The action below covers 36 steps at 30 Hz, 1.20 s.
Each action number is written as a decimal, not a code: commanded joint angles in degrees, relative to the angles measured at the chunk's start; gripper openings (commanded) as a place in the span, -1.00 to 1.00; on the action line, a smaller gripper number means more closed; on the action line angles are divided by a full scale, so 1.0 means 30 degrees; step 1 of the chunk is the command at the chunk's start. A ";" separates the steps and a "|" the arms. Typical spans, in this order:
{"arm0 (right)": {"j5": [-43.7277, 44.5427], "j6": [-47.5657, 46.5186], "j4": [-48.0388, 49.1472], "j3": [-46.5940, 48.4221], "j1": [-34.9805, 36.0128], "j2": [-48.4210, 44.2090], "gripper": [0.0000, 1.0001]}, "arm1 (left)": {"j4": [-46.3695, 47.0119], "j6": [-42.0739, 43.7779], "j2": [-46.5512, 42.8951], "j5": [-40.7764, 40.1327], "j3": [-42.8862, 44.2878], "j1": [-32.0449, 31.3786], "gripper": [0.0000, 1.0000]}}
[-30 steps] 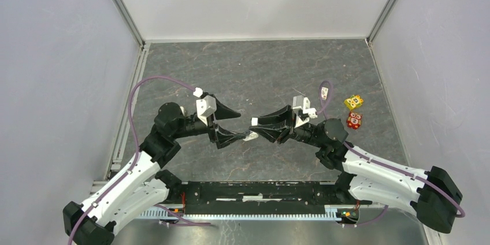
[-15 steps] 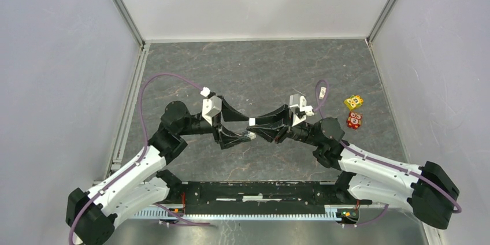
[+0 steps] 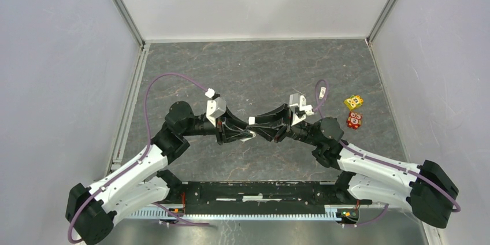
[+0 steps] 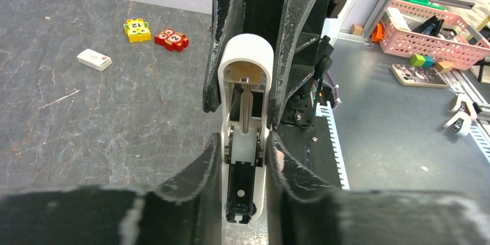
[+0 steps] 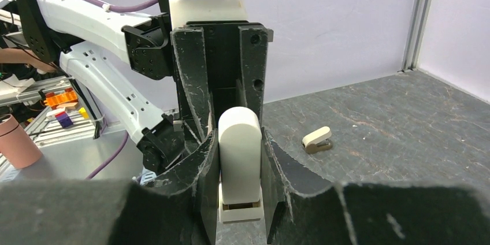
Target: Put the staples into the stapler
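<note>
A white stapler (image 4: 245, 66) hangs above the table's middle, hinged open, with its spring and black staple channel (image 4: 242, 190) showing. My left gripper (image 4: 244, 144) is shut on its lower part, one finger on each side. My right gripper (image 5: 238, 134) is shut on the other end of the stapler (image 5: 240, 152). In the top view the two grippers meet nose to nose, left (image 3: 244, 133) and right (image 3: 260, 127). The staples' small whitish box with a red mark (image 4: 94, 59) lies on the table, far right in the top view (image 3: 323, 91). A thin metal sliver (image 4: 59, 99) lies near it.
A yellow cube (image 3: 353, 101) and a red cartoon-face cube (image 3: 353, 120) sit right of the box. A small beige stapler-like item (image 5: 317, 140) lies on the slate. Pale walls close in the table on three sides. Past the near edge stands a pink basket (image 4: 430, 31).
My left gripper has moved right to the stapler and closed on its free end. The right gripper still holds the stapler and has shifted a little to the left.
</note>
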 commanded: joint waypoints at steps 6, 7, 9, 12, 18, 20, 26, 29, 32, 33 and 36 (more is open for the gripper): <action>0.3132 -0.0288 -0.2060 0.0568 -0.0007 -0.1092 0.03 | -0.0409 -0.0600 0.0211 -0.3961 0.0212 -0.0086 -0.95; 0.4131 -0.0493 -0.3111 0.0682 -0.0007 -0.1566 0.28 | -0.0784 -0.0792 0.0344 -0.4987 0.0302 -0.0086 -0.96; 0.6484 -0.0864 -0.5703 0.0820 -0.0002 -0.2628 0.87 | -0.1616 -0.0851 0.0872 -0.7015 0.0649 -0.0094 -0.96; 1.0767 -0.1093 -0.8533 0.0762 -0.0006 -0.4424 0.96 | -0.3023 -0.1792 0.2100 -1.0984 0.1517 -0.0091 -0.96; 1.5175 -0.0662 -1.3031 0.0925 0.0001 -0.6535 0.96 | -0.6468 -0.4991 0.6696 -1.9592 0.4979 -0.0097 -0.96; 1.5934 -0.0378 -1.4317 0.1183 -0.0002 -0.6770 0.96 | -0.7390 -0.5126 0.8633 -2.1052 0.6416 -0.0085 -0.96; 1.7050 -0.0684 -1.5937 0.1408 0.0007 -0.7353 0.96 | -0.8748 -0.8119 1.3923 -2.4886 0.9984 -0.0086 -0.96; 1.7580 -0.1121 -1.6076 0.1348 0.0028 -0.7662 0.96 | -0.8841 -0.9771 1.5897 -2.6136 1.0928 -0.0085 -0.96; 1.8067 -0.1872 -1.6436 0.1620 -0.0001 -0.7855 0.96 | -0.8861 -1.0755 1.7515 -2.6371 1.1662 -0.0079 -0.96; 1.8247 -0.2073 -1.6646 0.1732 0.0003 -0.7873 0.96 | -0.8830 -1.0918 1.7987 -2.6391 1.1833 -0.0101 -0.96; 1.8745 -0.2406 -1.7033 0.1968 -0.0026 -0.8006 0.96 | -0.9236 -1.1076 1.9637 -2.6232 1.2750 -0.0086 -0.96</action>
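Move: The stapler is already held in both hands, its middle within about 2 cm of each hand point. The bare table patch it is carried towards lies some 26 cm ahead of the left hand, 4 cm to its left and about 25 cm below. A small stapler lies roughly 24 cm ahead of the left hand and 30 cm to its left, also on the table. From the right hand, the white box is about 31 cm ahead, 31 cm right and 30 cm down. The left hand keeps its grip and carries the stapler about 25 cm forward and 20 cm down towards the bare table, dropping mostly straight at the end, while its wrist swings some 80 degrees counter-clockwise and tips until the fingers point forward and down. Just as it leaves, the right hand opens wide, letting go of the stapler, and backs off about 15 cm to its right, also forward and somewhat down, turning clockwise by about 50 degrees. ##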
